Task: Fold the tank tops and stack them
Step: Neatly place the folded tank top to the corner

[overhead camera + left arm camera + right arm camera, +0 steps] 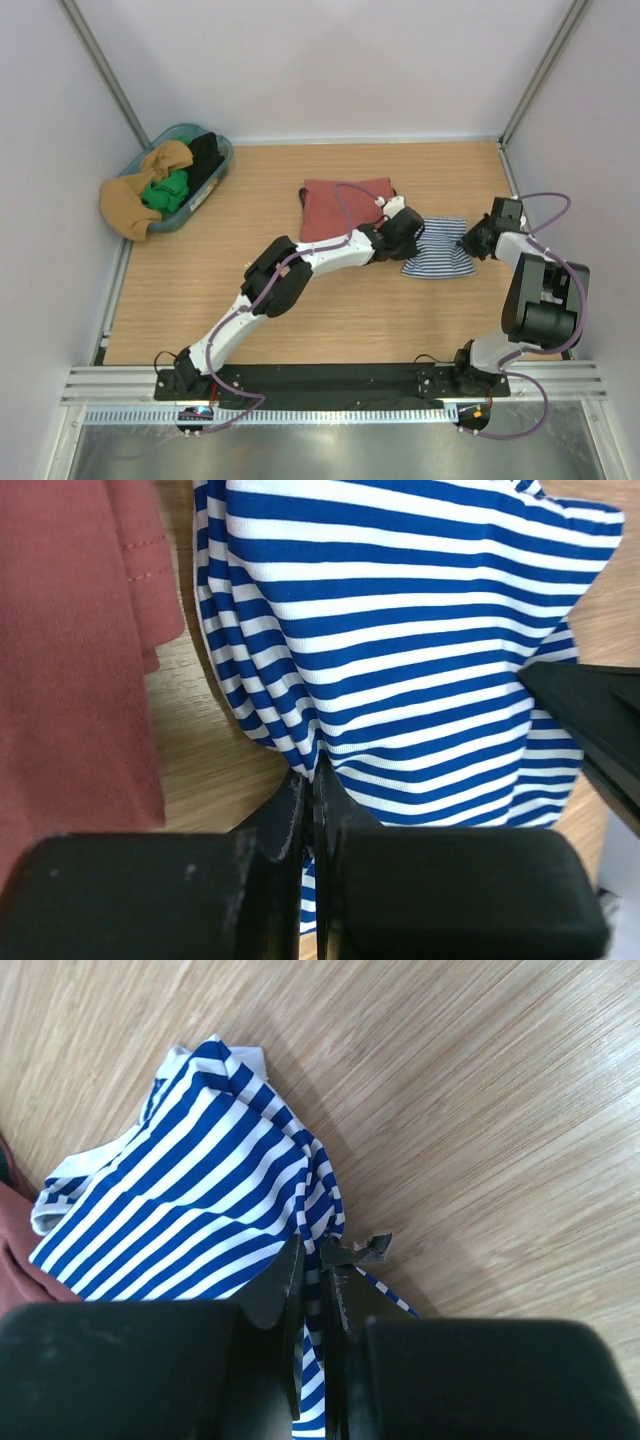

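Note:
The navy-and-white striped tank top (438,256) lies folded on the wooden table right of centre. My left gripper (412,232) is shut on its left edge; in the left wrist view the striped cloth (400,630) runs down between the closed fingertips (314,780). My right gripper (470,240) is shut on the top's right edge, with striped cloth (190,1210) pinched between its fingers (320,1255). The rust-red tank top (340,206) lies flat just left of the striped one, also visible in the left wrist view (70,660).
A teal basket (205,175) at the back left holds mustard, green and black clothes. White walls enclose the table (200,290) on three sides. The right gripper's finger pad (372,1250) looks torn.

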Controlling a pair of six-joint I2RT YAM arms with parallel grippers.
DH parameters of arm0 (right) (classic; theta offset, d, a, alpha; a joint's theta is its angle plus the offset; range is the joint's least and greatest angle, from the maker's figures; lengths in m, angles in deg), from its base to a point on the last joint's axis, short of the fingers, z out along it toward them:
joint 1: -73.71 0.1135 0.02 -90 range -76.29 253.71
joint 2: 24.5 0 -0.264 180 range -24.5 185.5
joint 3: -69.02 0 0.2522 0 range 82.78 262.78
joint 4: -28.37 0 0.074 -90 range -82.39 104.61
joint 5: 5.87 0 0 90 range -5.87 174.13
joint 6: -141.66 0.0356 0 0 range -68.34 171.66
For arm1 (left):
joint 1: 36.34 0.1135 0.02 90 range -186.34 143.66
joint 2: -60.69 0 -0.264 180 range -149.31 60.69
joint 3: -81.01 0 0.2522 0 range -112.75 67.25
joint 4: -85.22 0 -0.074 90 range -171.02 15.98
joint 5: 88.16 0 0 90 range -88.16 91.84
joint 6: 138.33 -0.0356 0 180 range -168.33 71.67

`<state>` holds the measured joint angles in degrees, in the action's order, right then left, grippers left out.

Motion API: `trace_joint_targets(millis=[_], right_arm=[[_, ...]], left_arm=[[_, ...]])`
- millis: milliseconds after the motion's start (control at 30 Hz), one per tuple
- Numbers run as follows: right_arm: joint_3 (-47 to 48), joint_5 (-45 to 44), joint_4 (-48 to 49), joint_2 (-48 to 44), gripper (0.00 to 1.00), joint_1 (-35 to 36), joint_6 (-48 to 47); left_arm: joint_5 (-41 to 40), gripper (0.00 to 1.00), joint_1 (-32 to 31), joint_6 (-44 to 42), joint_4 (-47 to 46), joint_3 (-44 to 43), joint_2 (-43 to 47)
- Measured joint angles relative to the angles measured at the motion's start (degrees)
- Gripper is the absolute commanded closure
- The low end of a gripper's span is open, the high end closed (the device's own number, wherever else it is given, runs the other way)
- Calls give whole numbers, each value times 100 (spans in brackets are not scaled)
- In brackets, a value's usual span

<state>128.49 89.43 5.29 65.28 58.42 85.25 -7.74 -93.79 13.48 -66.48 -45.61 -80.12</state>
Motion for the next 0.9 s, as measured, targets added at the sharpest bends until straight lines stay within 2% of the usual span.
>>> trace_joint_targets(millis=[500,900], right_arm=[[179,280,-385,-315,99,0,20],[1045,527,-721,-411,99,151,72]], left_arm=[[-835,100,-61,-1484,1436,-1598,-66],[-776,100,197,-1880,1711,-1801,-17]])
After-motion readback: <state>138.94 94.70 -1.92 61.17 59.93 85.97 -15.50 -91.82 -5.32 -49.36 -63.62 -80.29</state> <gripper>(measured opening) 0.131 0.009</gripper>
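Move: Both grippers already pinch the striped tank top. Its middle is about 6 cm to the left gripper's right and level with it, and some 8 cm to the right gripper's left and 1 cm back. The folded red tank top, where it is being taken, lies about 17 cm left and 8 cm ahead of the left gripper, and roughly 30 cm left and 7 cm ahead of the right; both cloths are a centimetre or two below the hands. Keep both grippers shut on the side edges of the striped top and raise them together about 7 cm, easing forward some 4 cm and then left a few centimetres, towards the red top. Let the left wrist roll some 20 degrees as it climbs; tilt the right fingers slightly up and forward. ##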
